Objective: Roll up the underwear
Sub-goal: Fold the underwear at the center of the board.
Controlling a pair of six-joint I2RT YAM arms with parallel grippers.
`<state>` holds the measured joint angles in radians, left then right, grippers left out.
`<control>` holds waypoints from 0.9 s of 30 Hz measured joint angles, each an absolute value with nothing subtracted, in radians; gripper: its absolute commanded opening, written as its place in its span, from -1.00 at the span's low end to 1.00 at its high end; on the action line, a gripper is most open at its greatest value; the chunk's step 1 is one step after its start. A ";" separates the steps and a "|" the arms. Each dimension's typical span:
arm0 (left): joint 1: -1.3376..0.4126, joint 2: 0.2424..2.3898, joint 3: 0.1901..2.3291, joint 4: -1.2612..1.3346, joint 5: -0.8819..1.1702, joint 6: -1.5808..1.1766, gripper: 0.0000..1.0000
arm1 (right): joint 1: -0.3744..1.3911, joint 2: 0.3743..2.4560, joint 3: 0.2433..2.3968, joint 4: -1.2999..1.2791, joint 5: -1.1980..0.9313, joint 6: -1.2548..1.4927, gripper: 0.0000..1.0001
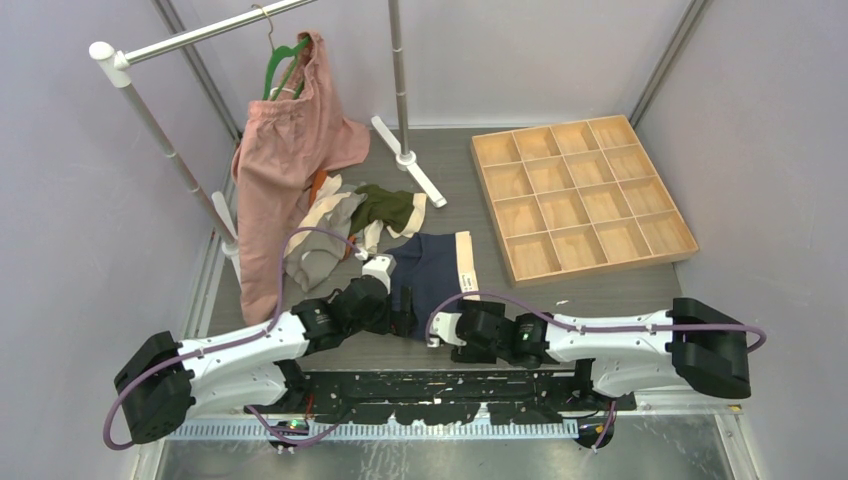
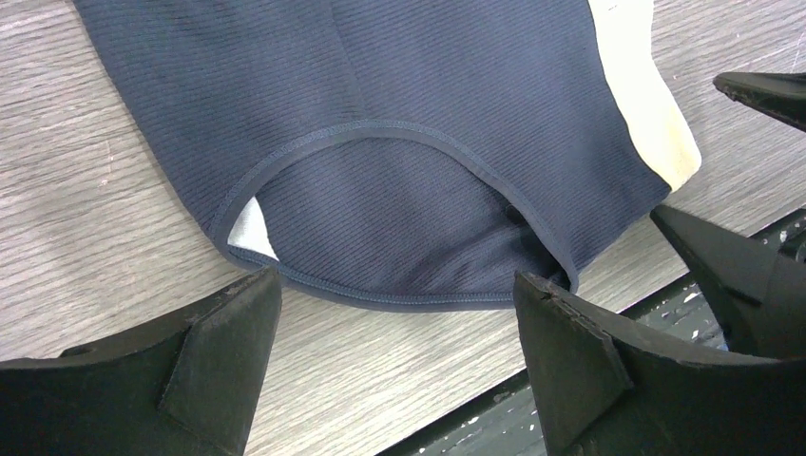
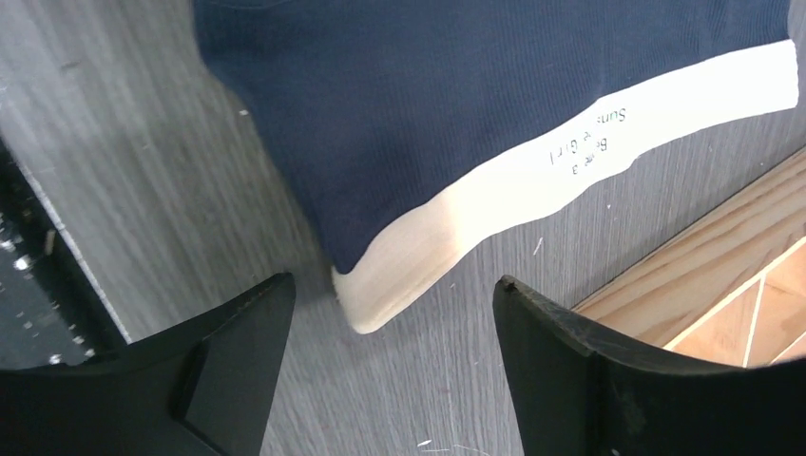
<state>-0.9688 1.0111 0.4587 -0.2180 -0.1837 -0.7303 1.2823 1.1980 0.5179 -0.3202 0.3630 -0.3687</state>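
Note:
The navy underwear (image 1: 432, 272) lies flat on the table with its cream waistband (image 1: 464, 262) towards the right. My left gripper (image 1: 404, 316) stands open at the near leg hem; in the left wrist view the gripper (image 2: 399, 296) straddles the hem of the navy underwear (image 2: 409, 142) without holding it. My right gripper (image 1: 438, 330) is open at the near waistband corner. In the right wrist view the cream waistband's corner (image 3: 399, 275) lies just ahead of the gap of the right gripper (image 3: 394, 296), untouched. More underwear, olive green (image 1: 386, 206) and grey (image 1: 318, 256), is piled behind.
A large pink garment (image 1: 285, 170) hangs on a green hanger (image 1: 284, 62) from a white rack (image 1: 402, 80) at the back left. A wooden compartment tray (image 1: 580, 195) lies at the right, its edge (image 3: 722, 294) close to my right gripper. The table's near edge runs just on my side of both grippers.

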 measured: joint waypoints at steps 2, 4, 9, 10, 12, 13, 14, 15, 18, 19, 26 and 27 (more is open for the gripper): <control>-0.969 1.011 0.459 -0.218 -0.184 -0.731 0.83 | 1.259 1.212 0.518 -0.300 0.363 -0.372 0.27; -0.969 1.011 0.459 -0.218 -0.184 -0.732 0.83 | 1.235 1.225 0.518 -0.290 0.364 -0.378 0.16; -0.969 1.008 0.448 -0.215 -0.182 -0.757 0.82 | 1.194 1.242 0.517 -0.286 0.364 -0.390 -0.14; -0.969 1.007 0.442 -0.213 -0.179 -0.763 0.82 | 1.193 1.242 0.517 -0.286 0.361 -0.390 -0.23; -0.969 1.003 0.427 -0.207 -0.169 -0.778 0.82 | 1.192 1.242 0.517 -0.284 0.352 -0.389 -0.39; -0.969 1.002 0.418 -0.200 -0.163 -0.783 0.82 | 1.192 1.242 0.517 -0.284 0.345 -0.388 -0.47; -0.969 1.002 0.412 -0.196 -0.159 -0.785 0.82 | 1.192 1.242 0.518 -0.284 0.337 -0.385 -0.57; -0.969 1.002 0.405 -0.190 -0.155 -0.786 0.82 | 1.192 1.242 0.518 -0.284 0.331 -0.381 -0.67; -0.969 0.992 0.400 -0.184 -0.154 -0.786 0.83 | 1.192 1.244 0.525 -0.284 0.302 -0.363 -0.93; -0.969 0.984 0.400 -0.181 -0.154 -0.787 0.84 | 1.192 1.247 0.533 -0.284 0.290 -0.356 -0.97; -0.969 0.904 0.379 -0.150 -0.153 -0.841 0.85 | 1.203 1.280 0.588 -0.235 0.211 -0.296 -0.98; -0.969 0.891 0.372 -0.149 -0.154 -0.859 0.85 | 1.206 1.281 0.592 -0.229 0.201 -0.287 -0.98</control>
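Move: My right hand, open, stands almost over the underwear's near right corner, the end of its cream band: some 1 cm ahead, level sideways, 2 cm below. The underwear's middle lies 8 cm ahead and 7 cm left of that hand; the wooden tray's middle is about 23 cm ahead and 21 cm right. From my left hand, that corner is about 12 cm to the right, 2 cm back and 5 cm below. I reach my right hand forward about 2 cm and a touch right while sinking slightly, and shut its wide-open fingers on the underwear's near right corner as I ease back. Then I draw the pinched corner left about 5 cm, lifting a centimetre and tilting the wrist some 10 degrees. My left hand, still open, dips about 1 cm and back, then rises 2 cm. ##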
